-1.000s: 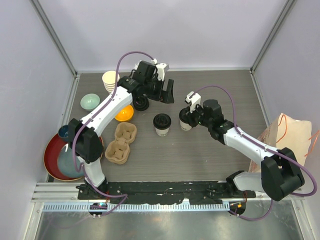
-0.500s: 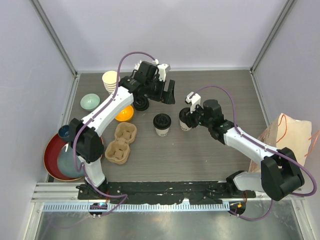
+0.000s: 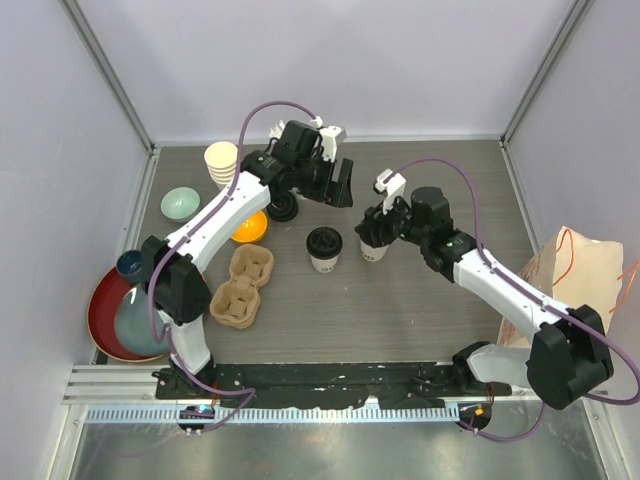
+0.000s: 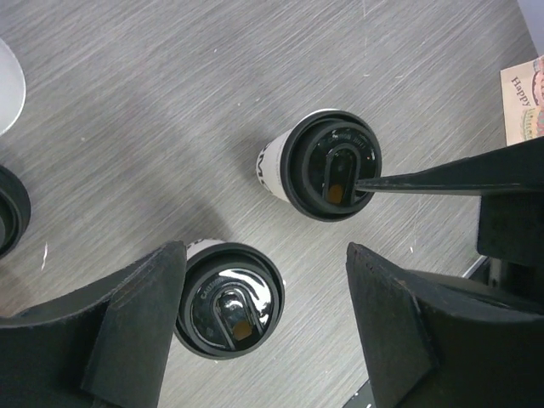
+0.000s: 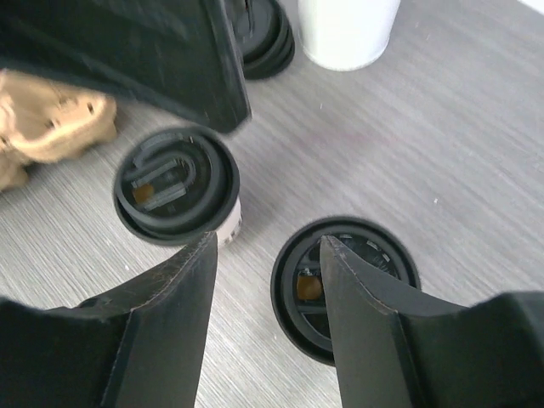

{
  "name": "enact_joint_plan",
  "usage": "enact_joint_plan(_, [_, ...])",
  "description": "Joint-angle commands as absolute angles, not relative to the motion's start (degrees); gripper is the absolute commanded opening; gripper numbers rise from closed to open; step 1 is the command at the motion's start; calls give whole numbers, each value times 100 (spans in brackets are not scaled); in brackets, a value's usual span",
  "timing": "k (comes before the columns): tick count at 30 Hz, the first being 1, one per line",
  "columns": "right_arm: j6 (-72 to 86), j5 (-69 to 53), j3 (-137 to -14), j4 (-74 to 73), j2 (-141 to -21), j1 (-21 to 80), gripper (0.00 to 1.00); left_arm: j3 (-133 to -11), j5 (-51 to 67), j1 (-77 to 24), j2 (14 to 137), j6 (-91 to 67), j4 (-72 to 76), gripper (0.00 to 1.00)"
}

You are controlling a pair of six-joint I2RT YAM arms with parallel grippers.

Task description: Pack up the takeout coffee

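Two takeout coffees stand side by side mid-table, white cups with black lids: the left one and the right one. My right gripper is open just above the right cup. One of its fingers reaches over that lid, and nothing is held. My left gripper hovers open behind the cups, high above the table, holding nothing.
A cardboard cup carrier lies left of the cups. A stack of loose black lids, lidless cream cups, an orange bowl and a green bowl stand at the back left. A paper bag is at the right edge.
My right gripper has opened and risen off the right cup's lid, which stays standing. The left gripper shifted slightly right and stays open.
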State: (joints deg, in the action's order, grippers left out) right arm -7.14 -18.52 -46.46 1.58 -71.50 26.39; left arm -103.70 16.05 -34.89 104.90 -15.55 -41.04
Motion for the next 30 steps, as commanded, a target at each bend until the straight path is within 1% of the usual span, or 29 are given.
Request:
enact_joint_plan(1, [180, -1435, -5238, 80, -6776, 2523, 57, -10740, 1635, -3647, 10617, -1424, -4104, 74])
enact_joint_plan(2, [393, -1198, -5369, -147, -6794, 2453, 56, -10775, 1626, -3682, 10669, -1433, -4131, 63])
enact_joint_plan(4, [1129, -680, -5423, -342, -6873, 2260, 55, -10880, 1635, -3770, 10827, -1511, -4148, 54])
enact_joint_plan(5, [1369, -555, -5397, -465, -6890, 2059, 52, -10924, 1652, -3797, 10889, -1529, -4175, 47])
enact_joint_plan(6, [1545, -484, -5353, -483, -6917, 1961, 51, -11012, 1652, -3866, 10951, -1564, -4184, 45])
enact_joint_plan(8, [1853, -300, -5335, -675, -7031, 1864, 47, -11109, 1644, -3911, 11161, -1591, -4201, 43])
enact_joint_plan(13, [1995, -246, -5318, -853, -7163, 1863, 43, -11469, 1617, -3973, 11601, -1731, -4289, 43])
enact_joint_plan(14, [1986, -255, -5291, -853, -7163, 1863, 39, -11513, 1617, -3990, 11732, -1766, -4306, 42])
enact_joint_plan(17, [1978, -281, -5274, -879, -7180, 1863, 32, -11645, 1661, -4017, 11917, -1819, -4324, 41])
enact_joint_plan(24, [1995, -272, -5168, -975, -7356, 1863, 31, -11786, 1635, -4052, 12146, -1863, -4342, 39])
enact_joint_plan(30, [2039, -536, -5107, -879, -7541, 1863, 27, -11769, 1731, -4060, 12217, -1934, -4342, 36])
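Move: The right-hand lidded cup stands about 9 cm to the left hand's right and 2 cm back, its middle some 15 cm below. From the right hand it is about 3 cm to the right and 2 cm ahead, 10 cm below. The other lidded cup stands about 12 cm to the left of it and 1 cm nearer the bases; the stack of spare black lids lies about 8 cm ahead and 12 cm left of the left hand, 19 cm below. The left hand swings about 6.5 cm to its right and then sinks some 7 cm to the far left side of the right-hand cup's lid, its wide-open fingers closing to under half open. The right hand, already clear above that lid, rises about 5 cm while swinging some 7 cm right and a little forward, turns about 30 degrees clockwise, tips downward and sinks again beside the lid's right rim, its fingers narrowing to roughly a third open. ##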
